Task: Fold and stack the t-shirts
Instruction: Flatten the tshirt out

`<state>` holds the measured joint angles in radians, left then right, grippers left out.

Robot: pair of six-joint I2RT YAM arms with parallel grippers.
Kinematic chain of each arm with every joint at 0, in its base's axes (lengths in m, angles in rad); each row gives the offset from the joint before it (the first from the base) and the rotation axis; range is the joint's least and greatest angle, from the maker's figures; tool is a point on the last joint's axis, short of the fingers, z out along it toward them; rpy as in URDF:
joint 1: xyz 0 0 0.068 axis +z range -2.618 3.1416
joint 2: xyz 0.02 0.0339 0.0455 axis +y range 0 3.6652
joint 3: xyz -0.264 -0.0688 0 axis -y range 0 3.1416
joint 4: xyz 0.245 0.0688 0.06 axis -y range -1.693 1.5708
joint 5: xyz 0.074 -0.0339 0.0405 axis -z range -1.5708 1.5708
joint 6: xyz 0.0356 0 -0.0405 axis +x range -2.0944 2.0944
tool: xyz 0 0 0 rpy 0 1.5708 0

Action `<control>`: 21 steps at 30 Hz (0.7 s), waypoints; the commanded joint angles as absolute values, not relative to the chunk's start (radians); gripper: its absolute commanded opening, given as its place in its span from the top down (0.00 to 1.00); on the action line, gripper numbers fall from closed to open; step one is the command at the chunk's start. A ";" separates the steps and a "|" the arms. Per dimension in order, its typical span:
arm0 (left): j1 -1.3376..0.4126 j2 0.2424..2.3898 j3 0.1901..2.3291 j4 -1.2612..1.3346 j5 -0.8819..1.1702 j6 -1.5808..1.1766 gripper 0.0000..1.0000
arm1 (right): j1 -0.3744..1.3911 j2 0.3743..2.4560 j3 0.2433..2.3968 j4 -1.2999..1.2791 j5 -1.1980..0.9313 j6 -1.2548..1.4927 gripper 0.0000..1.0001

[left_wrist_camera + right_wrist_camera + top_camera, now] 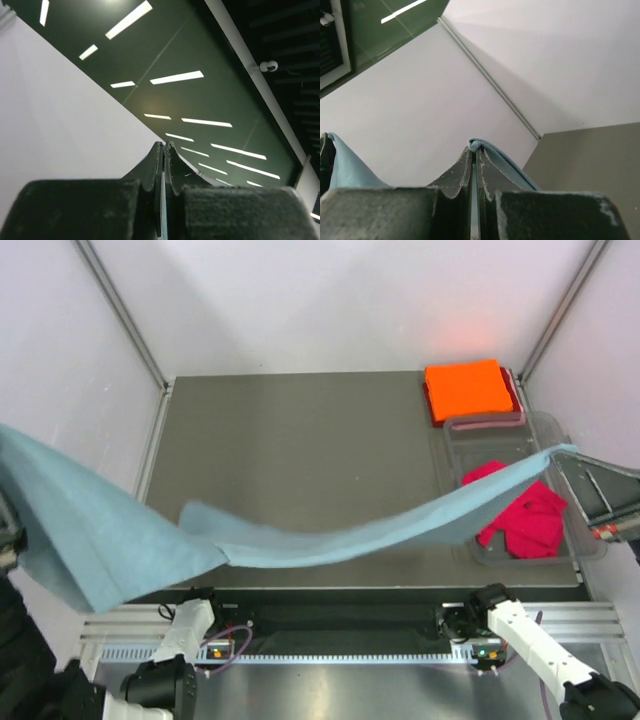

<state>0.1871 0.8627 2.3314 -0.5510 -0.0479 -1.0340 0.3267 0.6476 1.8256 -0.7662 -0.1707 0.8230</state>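
Note:
A grey-blue t-shirt (300,540) hangs stretched in the air across the table's front, sagging in the middle. My left gripper (6,532) holds its left end at the frame's left edge; in the left wrist view the gripper (164,145) is shut with a thin strip of blue cloth (163,200) between its jaws. My right gripper (580,452) pinches the shirt's right end above the tub; the right wrist view shows the gripper (475,147) shut on a blue fold (485,146). An orange t-shirt (467,388) lies folded at the back right. A crimson t-shirt (525,520) lies crumpled in the tub.
The clear plastic tub (500,430) stands along the table's right side, in front of the orange shirt. A thin dark red edge (516,392) shows beside the orange shirt. White walls with metal frame posts (120,310) close in the grey table (300,440).

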 commanded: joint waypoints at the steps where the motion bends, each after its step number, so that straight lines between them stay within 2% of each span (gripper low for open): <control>1: 0.186 1.014 2.244 -0.445 0.103 -1.069 1.00 | 0.328 0.722 1.772 -0.733 -0.144 0.867 1.00; 5: 0.189 1.155 2.211 -0.379 0.189 -1.008 1.00 | 0.327 0.837 1.747 -0.668 -0.101 0.804 1.00; 13: 0.187 1.305 1.916 -0.229 0.135 -0.750 1.00 | 0.327 0.960 1.384 -0.385 -0.005 0.683 1.00; 17: 0.183 1.451 1.697 0.015 0.205 -0.765 1.00 | 0.325 1.127 1.286 -0.180 0.063 0.599 1.00; 18: 0.178 1.486 1.669 0.117 0.224 -0.779 1.00 | 0.316 1.165 1.266 -0.149 0.080 0.588 1.00; 21: 0.140 1.664 1.681 0.160 0.261 -0.727 1.00 | 0.282 1.348 1.293 -0.046 0.086 0.557 1.00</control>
<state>0.1741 1.5829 1.6608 -0.1078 0.1902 -0.7887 0.3172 1.2442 1.2591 -0.2901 0.0246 0.6331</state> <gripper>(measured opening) 0.018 0.011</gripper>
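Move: The teal t-shirt hangs between both raised hands, a corner pinched in each; it is being taken to the table's middle. That lies about 49 cm ahead of the left hand, 30 cm to its right and 75 cm below, and some 43 cm ahead of the right hand, 25 cm to its left and 59 cm below. Of the right hand, the folded orange shirt is about 62 cm ahead, 12 cm right, and the crimson shirt 30 cm ahead, 23 cm right, both nearly 60 cm down. The t-shirt is flung out over the table by its two held corners: both hands sweep forward fast, level at first and then steeply down, the left about 50 cm forward and 33 cm down, the right rather less. Both wrists tip downwards as they go, and the fingers keep their pinch. ##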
